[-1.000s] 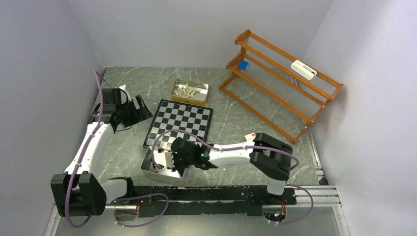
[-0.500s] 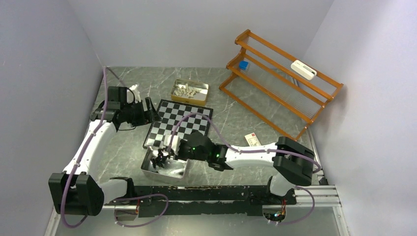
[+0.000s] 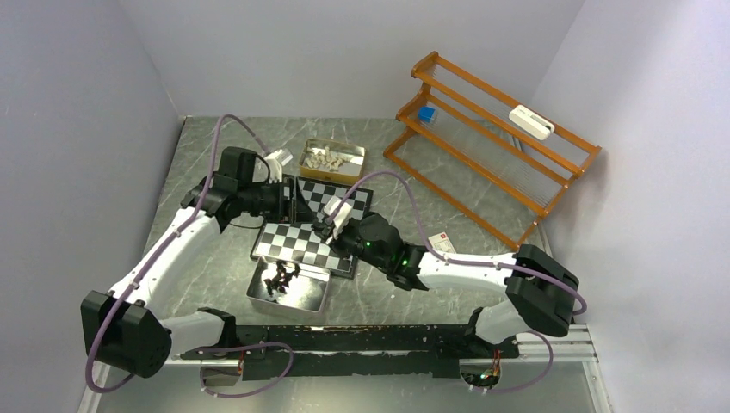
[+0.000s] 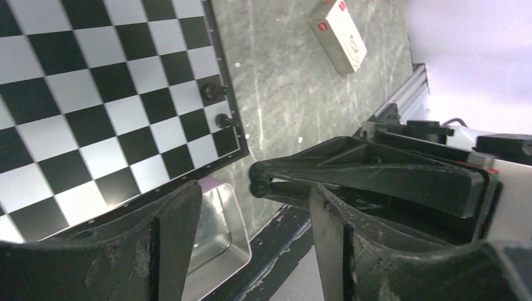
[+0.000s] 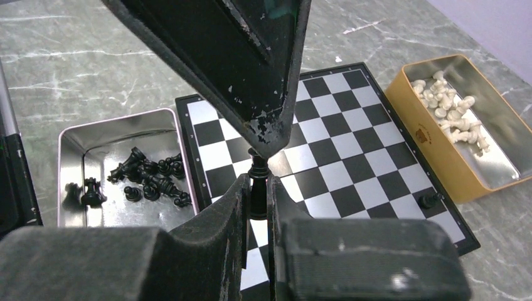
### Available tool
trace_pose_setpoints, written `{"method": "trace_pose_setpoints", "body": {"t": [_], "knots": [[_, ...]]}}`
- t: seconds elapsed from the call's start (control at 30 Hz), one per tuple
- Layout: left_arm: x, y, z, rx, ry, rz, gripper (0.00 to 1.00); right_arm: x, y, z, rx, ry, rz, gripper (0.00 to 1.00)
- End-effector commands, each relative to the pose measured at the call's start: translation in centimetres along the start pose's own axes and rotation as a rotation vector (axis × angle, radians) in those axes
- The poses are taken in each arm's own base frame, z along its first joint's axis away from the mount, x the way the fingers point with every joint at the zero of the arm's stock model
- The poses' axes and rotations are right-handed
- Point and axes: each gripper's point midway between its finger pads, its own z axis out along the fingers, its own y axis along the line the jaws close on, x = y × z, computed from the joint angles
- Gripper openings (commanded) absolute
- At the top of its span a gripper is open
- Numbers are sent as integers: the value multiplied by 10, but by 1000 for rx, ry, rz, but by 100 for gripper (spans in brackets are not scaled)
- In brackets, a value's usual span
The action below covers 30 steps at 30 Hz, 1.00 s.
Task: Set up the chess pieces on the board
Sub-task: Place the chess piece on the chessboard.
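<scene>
The chequered board [image 3: 297,241] lies mid-table. My right gripper [image 5: 257,187] hangs above its near half, shut on an upright black chess piece [image 5: 258,166] whose head pokes out past the fingertips. Above the board's left side my left gripper [image 4: 254,202] stands open with nothing between its fingers; one of its fingers [image 5: 238,63] looms just over the held piece. Two black pieces [image 4: 213,91] [image 4: 224,120] stand on squares at the board's edge. Several more black pieces [image 5: 147,177] lie in the silver tray [image 3: 301,301]. Cream-white pieces [image 5: 453,108] fill the gold tin [image 3: 312,165].
An orange wire rack [image 3: 491,138] stands at the back right, with a blue block [image 3: 425,114] and a white device [image 3: 530,121] on it. A small white box [image 3: 439,243] lies right of the board. Walls close in on the left, back and right.
My right gripper rose from the silver tray with a black piece and moved out over the board. My left arm swung right from beside the board to above it, its jaws narrowing.
</scene>
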Motion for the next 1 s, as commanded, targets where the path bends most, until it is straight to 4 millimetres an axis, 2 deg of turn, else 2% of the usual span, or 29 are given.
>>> {"method": "trace_pose_setpoints", "body": {"t": [0.0, 0.23, 0.5, 0.83, 0.97], "knots": [[-2, -28, 7, 123, 5, 5, 67, -9, -12, -4, 67, -37, 43, 13], [5, -30, 18, 122, 37, -8, 58, -12, -13, -5, 78, -52, 72, 12], [8, -25, 27, 91, 51, -14, 51, -17, -16, -10, 96, -80, 85, 11], [8, -33, 31, 107, 73, -1, 34, -12, -18, -10, 112, -53, 93, 11], [9, -31, 33, 98, 71, 3, 28, -12, -19, -11, 113, -54, 93, 11]]}}
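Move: The black chess piece, upright in the right hand's closed fingertips, lies about 4 cm to the right of the left hand, 2 cm back and 2 cm below. From the left hand, the board's middle is roughly 3 cm ahead, 5 cm right and 18 cm down; the silver tin of black pieces is about 11 cm back, straight below sideways, 17 cm down. From the right hand, the open left fingers are some 4 cm left, 2 cm ahead and 2 cm higher. Rightward by about 4 cm, slowing as it goes and sinking a little over the second half, the left hand closes in on the black piece; its fingers narrow from well open to under half that gap, coming around the piece's head. The right hand keeps its pinch on the piece, easing about 1.5 cm right and turning some 5 degrees clockwise. ##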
